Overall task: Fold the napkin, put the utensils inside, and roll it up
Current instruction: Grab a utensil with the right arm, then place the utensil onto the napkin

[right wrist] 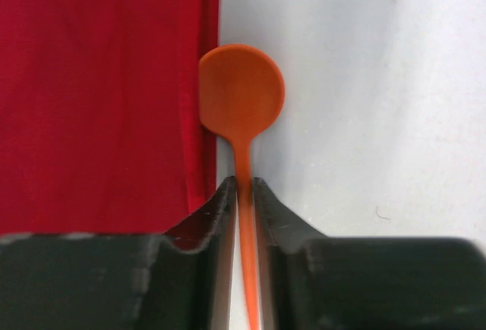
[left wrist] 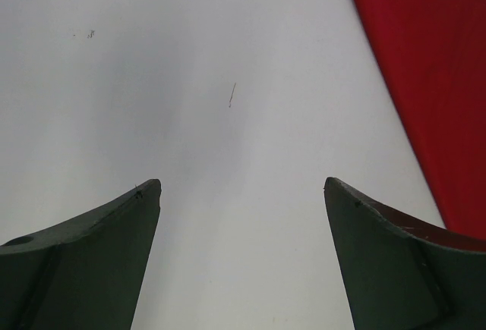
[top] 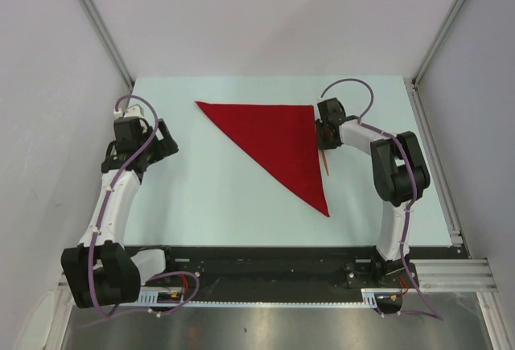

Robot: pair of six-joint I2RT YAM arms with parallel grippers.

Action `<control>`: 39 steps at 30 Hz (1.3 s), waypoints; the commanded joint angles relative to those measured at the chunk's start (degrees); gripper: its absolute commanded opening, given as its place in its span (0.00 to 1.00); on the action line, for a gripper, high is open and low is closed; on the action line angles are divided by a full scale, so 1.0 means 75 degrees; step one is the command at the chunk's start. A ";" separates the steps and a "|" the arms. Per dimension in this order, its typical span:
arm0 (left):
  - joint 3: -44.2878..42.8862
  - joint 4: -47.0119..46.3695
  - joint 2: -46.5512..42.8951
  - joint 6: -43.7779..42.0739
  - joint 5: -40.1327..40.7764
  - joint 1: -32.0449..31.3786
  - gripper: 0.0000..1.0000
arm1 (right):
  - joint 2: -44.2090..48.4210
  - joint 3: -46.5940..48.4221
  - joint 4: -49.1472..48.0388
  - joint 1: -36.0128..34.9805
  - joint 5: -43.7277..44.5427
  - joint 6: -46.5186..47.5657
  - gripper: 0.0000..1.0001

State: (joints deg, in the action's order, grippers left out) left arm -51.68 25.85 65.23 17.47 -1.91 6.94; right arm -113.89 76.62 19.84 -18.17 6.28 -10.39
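Note:
The red napkin [top: 278, 137] lies folded into a triangle on the table, one corner pointing toward the near right. An orange spoon [right wrist: 241, 95] rests along its right edge, the round bowl just overlapping the napkin [right wrist: 99, 95]. My right gripper [right wrist: 243, 186] is down over the spoon's thin handle [top: 326, 163], and both fingertips press against it. In the top view the right gripper [top: 322, 137] sits at the napkin's right corner. Over bare table left of the napkin [left wrist: 425, 64], my left gripper [left wrist: 243, 186] hangs wide open and holds nothing.
The pale table [top: 217, 205] is boxed in by white walls with metal rails on the left and right. A black strip with both arm bases runs along the near edge.

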 commanded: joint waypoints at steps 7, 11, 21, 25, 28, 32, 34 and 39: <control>-0.0094 -0.0118 -0.0248 -0.0080 -0.0120 0.0083 0.93 | 0.0138 -0.0161 0.0343 0.0548 0.0078 0.0037 0.00; -0.0094 -0.0106 -0.0283 -0.0080 -0.0120 0.0083 0.93 | 0.0407 -0.0033 0.0496 0.0677 -0.0029 0.0411 0.00; -0.0082 -0.0141 -0.0377 -0.0057 -0.0237 0.0082 0.93 | 0.0760 0.1161 0.0870 -0.0820 -0.1341 0.2181 0.00; -0.0047 -0.0176 -0.0494 -0.0045 -0.0377 0.0082 0.93 | -0.0223 0.2075 0.1175 -0.1593 -0.1483 0.2300 0.00; 0.0012 -0.0235 -0.0565 -0.0045 -0.0459 0.0082 0.93 | -0.0869 0.2790 0.1199 -0.2145 -0.1436 0.2417 0.00; 0.0047 -0.0259 -0.0588 -0.0033 -0.0694 0.0082 0.93 | -0.1642 0.3681 0.1269 -0.2545 -0.1318 0.2674 0.00; 0.0047 -0.0270 -0.0611 -0.0021 -0.0729 0.0071 0.93 | -0.2063 0.4172 0.1386 -0.2616 -0.1248 0.2907 0.00; 0.0070 -0.0294 -0.0694 0.0002 -0.0811 0.0082 0.93 | -0.2721 0.5052 0.1737 -0.2745 -0.1072 0.3237 0.00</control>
State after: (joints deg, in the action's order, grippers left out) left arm -51.35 25.34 61.98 17.50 -6.26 6.94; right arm -132.38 107.98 30.22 -39.07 -3.38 10.39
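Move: The right hand is down at the table, its part-open fingers astride the orange spoon's handle just behind the bowl; the spoon's middle lies about 2 cm back and barely 1 cm below. The folded napkin's middle is some 15 cm to the left and 1 cm farther out, and its near side edge runs right beside the spoon. From the left hand the spoon lies roughly 50 cm right, 8 cm ahead and 15 cm down. Rightward first: the right hand shuts its fingers on the spoon's handle while edging about 4 cm away from the napkin. Then it lifts some 8 cm and sweeps about 25 cm left over the napkin, turning roughly 45 degrees counter-clockwise, and sinks most of the way down near the slanting edge, keeping its pinch. The left hand merely rises about 2 cm, drifting slightly right, fingers open. ##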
